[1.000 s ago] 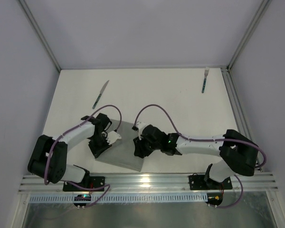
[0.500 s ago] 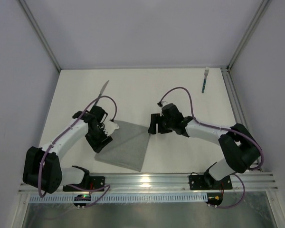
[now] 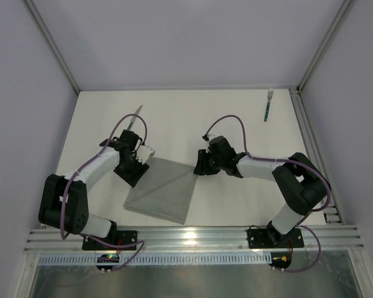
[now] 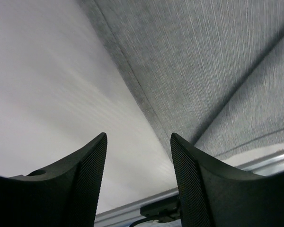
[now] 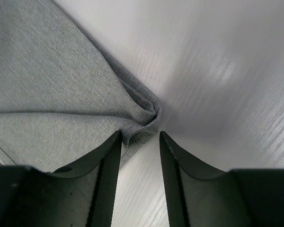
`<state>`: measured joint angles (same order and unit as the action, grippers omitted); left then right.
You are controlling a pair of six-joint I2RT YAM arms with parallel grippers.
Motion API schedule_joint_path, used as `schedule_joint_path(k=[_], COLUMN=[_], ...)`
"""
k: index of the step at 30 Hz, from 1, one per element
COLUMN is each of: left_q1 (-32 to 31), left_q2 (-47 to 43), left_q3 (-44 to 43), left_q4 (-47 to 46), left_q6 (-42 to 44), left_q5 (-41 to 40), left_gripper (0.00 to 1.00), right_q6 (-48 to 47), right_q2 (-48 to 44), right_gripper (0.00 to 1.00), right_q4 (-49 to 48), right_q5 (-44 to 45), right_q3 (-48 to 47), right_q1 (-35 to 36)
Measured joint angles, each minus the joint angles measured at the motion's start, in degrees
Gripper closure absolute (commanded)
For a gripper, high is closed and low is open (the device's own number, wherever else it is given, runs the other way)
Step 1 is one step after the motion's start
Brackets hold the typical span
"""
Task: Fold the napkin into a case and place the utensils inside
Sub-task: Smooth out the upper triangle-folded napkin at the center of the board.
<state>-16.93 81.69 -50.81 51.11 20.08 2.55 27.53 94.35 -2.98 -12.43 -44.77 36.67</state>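
Observation:
The grey napkin (image 3: pixel 165 192) lies folded on the table between the arms, with a diagonal fold line across it. My left gripper (image 3: pixel 137 166) is open at its left edge; in the left wrist view (image 4: pixel 138 138) only bare table lies between the fingers, and the napkin's edge (image 4: pixel 199 71) runs just ahead. My right gripper (image 3: pixel 200 165) is open at the far right corner; the bunched napkin corner (image 5: pixel 144 116) sits right at the fingertips (image 5: pixel 114 142) and is not pinched. The knife (image 3: pixel 135 115) lies at the far left. The fork (image 3: pixel 268 105) lies at the far right.
The left arm's purple cable (image 3: pixel 127 124) loops over the knife's handle. A metal rail (image 3: pixel 193 236) runs along the near table edge. The cell frame posts (image 3: pixel 311 74) border the table at the far right and far left.
My right gripper has moved from the napkin's near right part to its far right corner. My left gripper has shifted farther up along the left edge. The napkin now shows a diagonal fold.

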Motion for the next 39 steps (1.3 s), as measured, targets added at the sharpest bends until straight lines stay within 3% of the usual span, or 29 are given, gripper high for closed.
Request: schedule_joint_path(k=[1,5,10,15,19,23,27,31,39], left_q1=[0.1,1.2,3.3,3.6,3.4,1.1,-2.4,-2.7,-5.8], left_q2=[0.6,4.0,10.1,12.9,9.4,-1.2,-7.8,-7.3,-6.7], left_q3=[-0.5,-5.2,-12.6,-12.8,-9.9,-5.7,-1.9,3.4,2.1], left_q4=[-1.0,-5.6,-9.7,-11.0,-9.7,-5.6,-1.7,0.5,1.8], left_q6=[-0.6,-3.3,-5.3,-6.2,-4.6,1.8,7.3,9.8,9.9], left_q5=[-0.3,-0.5,0.9,3.9,8.3,11.6,12.2,11.1,9.6], left_gripper=[0.44,0.46,0.49,0.48,0.48,0.46,0.46,0.46,0.45], right_q6=[0.1,1.0,2.3,3.0,3.2,3.8,4.8,6.4,8.7], right_q2=[0.0,0.2,0.2,0.2,0.4,1.4,2.9,4.5,10.6], right_gripper=[0.65,0.73,0.73,0.69,0.65,0.66,0.82,0.97,0.97], right_q4=[-0.4,-1.8,-3.3,-3.8,-4.3,-6.1,-8.5,-10.1,-8.7], right_q5=[0.0,-0.4,-0.6,-0.8,-0.8,-1.4,-2.1,-2.8,-3.4], right_q3=[0.0,0.1,1.0,1.8,2.3,2.3,2.2,1.9,-5.8], right_q1=[-0.1,-0.3,-0.3,-0.4,-0.4,-0.4,-0.4,-1.1,-5.6])
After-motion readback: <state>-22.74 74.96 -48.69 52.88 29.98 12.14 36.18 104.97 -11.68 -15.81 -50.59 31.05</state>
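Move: The right fingers, half open, straddle the napkin's right corner, which lies within 1 cm ahead, 1 cm left and 1 cm below; from there the napkin's middle is about 7 cm back and 12 cm left. From the left hand, the near-left corner is roughly 8 cm back, 1 cm left and 3 cm below; the far-left corner is 9 cm ahead and 7 cm right, the knife 22 cm ahead and 1 cm right. Hold the right gripper at the napkin's right corner, settle it about 1 cm and shut the fingers on the folded cloth; then draw the pinched corner forward, some 5 cm. Meanwhile sweep the half-open left gripper forward about 11 cm, bring it back past its start while shifting right, rising midway and sinking again, to end close to the near-left corner, turned slightly clockwise. ##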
